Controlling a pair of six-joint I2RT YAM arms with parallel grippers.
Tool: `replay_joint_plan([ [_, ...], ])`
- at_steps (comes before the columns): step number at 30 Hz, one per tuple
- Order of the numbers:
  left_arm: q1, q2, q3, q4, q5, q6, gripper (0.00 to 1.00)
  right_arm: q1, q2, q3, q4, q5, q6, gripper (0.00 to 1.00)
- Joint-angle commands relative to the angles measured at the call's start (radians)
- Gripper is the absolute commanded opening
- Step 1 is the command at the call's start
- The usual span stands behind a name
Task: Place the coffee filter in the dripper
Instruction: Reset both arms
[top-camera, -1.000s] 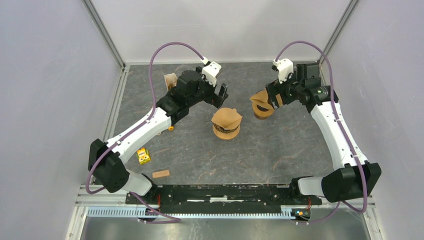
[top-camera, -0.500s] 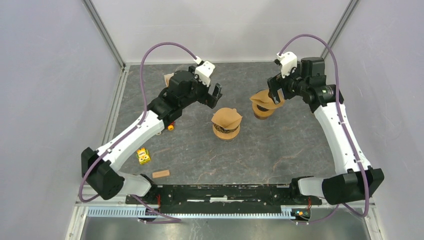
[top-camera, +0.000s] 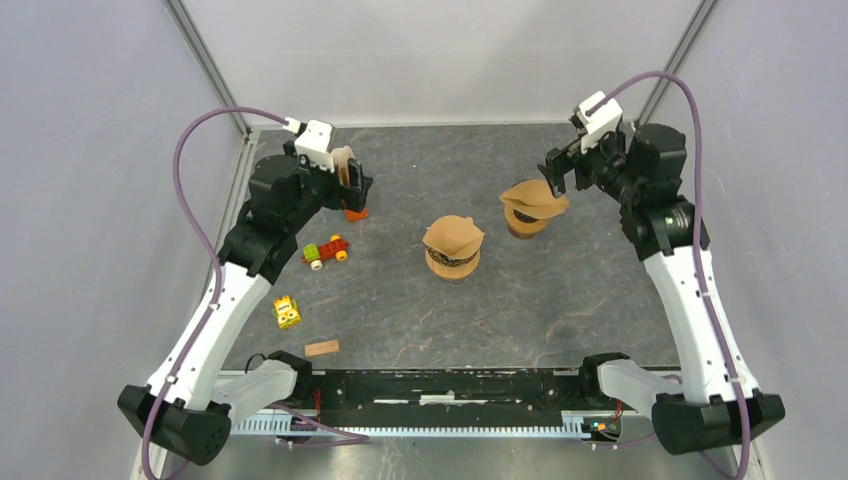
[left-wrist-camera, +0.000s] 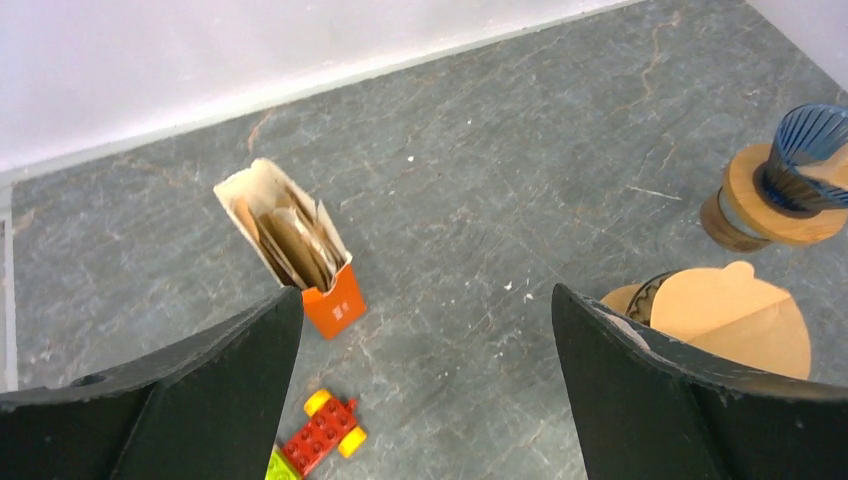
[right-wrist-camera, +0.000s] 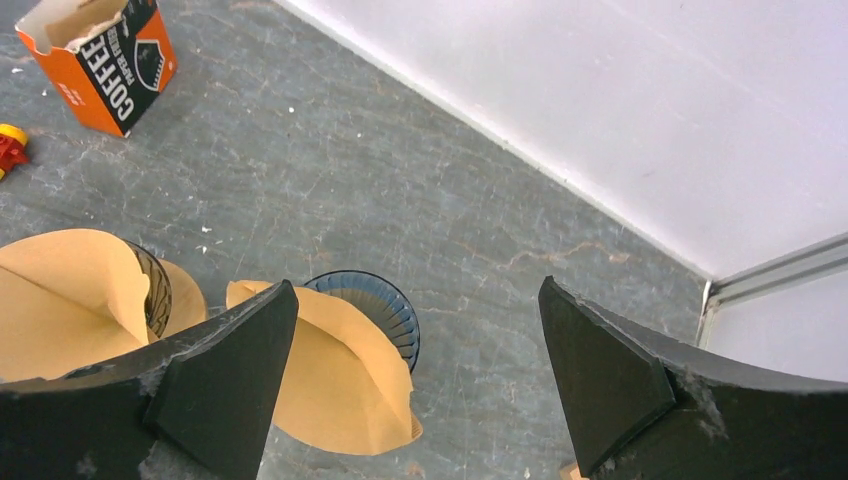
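Two drippers stand mid-table, each with a brown coffee filter on it. One filter (top-camera: 533, 197) (right-wrist-camera: 340, 375) lies over the blue ribbed dripper (right-wrist-camera: 385, 305) (left-wrist-camera: 800, 160), covering part of its mouth and hanging over its side. The other filter (top-camera: 453, 234) (left-wrist-camera: 735, 320) (right-wrist-camera: 65, 300) tops the nearer dripper (top-camera: 452, 262). My right gripper (top-camera: 556, 172) (right-wrist-camera: 417, 283) hovers open just right of the blue dripper, holding nothing. My left gripper (top-camera: 352, 185) (left-wrist-camera: 425, 293) is open and empty beside the orange filter box (top-camera: 347, 178) (left-wrist-camera: 295, 255), which holds several more filters.
A red and green toy car (top-camera: 327, 250) (left-wrist-camera: 322, 437), a yellow block (top-camera: 287, 312) and a small brown piece (top-camera: 321, 348) lie on the left side of the table. Walls close in the back and both sides.
The left arm has swung left, from beside the nearer dripper to the filter box. The right arm has moved up, away from the blue dripper. Both grippers stayed open.
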Motion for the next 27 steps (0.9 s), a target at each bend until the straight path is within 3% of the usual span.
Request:
replay_joint_plan([
  [1,0.045,-0.054,-0.069,0.032,0.026,-0.065,1.0,0.004,-0.102,-0.115,0.209,-0.022,-0.001,0.98],
  [9,0.117,-0.131,-0.084,0.065,-0.017,-0.029,1.0,0.005,-0.137,-0.166,0.244,-0.058,-0.02,0.98],
  [27,0.119,-0.134,-0.093,0.053,-0.014,0.002,1.0,0.004,-0.163,-0.197,0.223,-0.07,-0.051,0.98],
])
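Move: Above the table with open, empty fingers, neither hand has anything left to grasp. From the left hand the middle coffee filter in its dripper lies about 19 cm right, 2 back and 19 below; the filter box is some 13 cm ahead, 5 left, and the toy car 2 ahead, 10 left. From the right hand the right coffee filter is roughly 2 cm ahead, 3 left and 20 below, the middle one 21 left and 5 back. Swinging about 5 cm to the left, away from the middle coffee filter, the left hand dips nearly 2 cm and comes back up, turning slightly counter-clockwise, then holds still high near the filter box and toy car. The right hand eases back about 2 cm, its fingertips tilting up some 10 degrees, and settles high over the right dripper. Both grippers stay wide open, empty and touching nothing. ##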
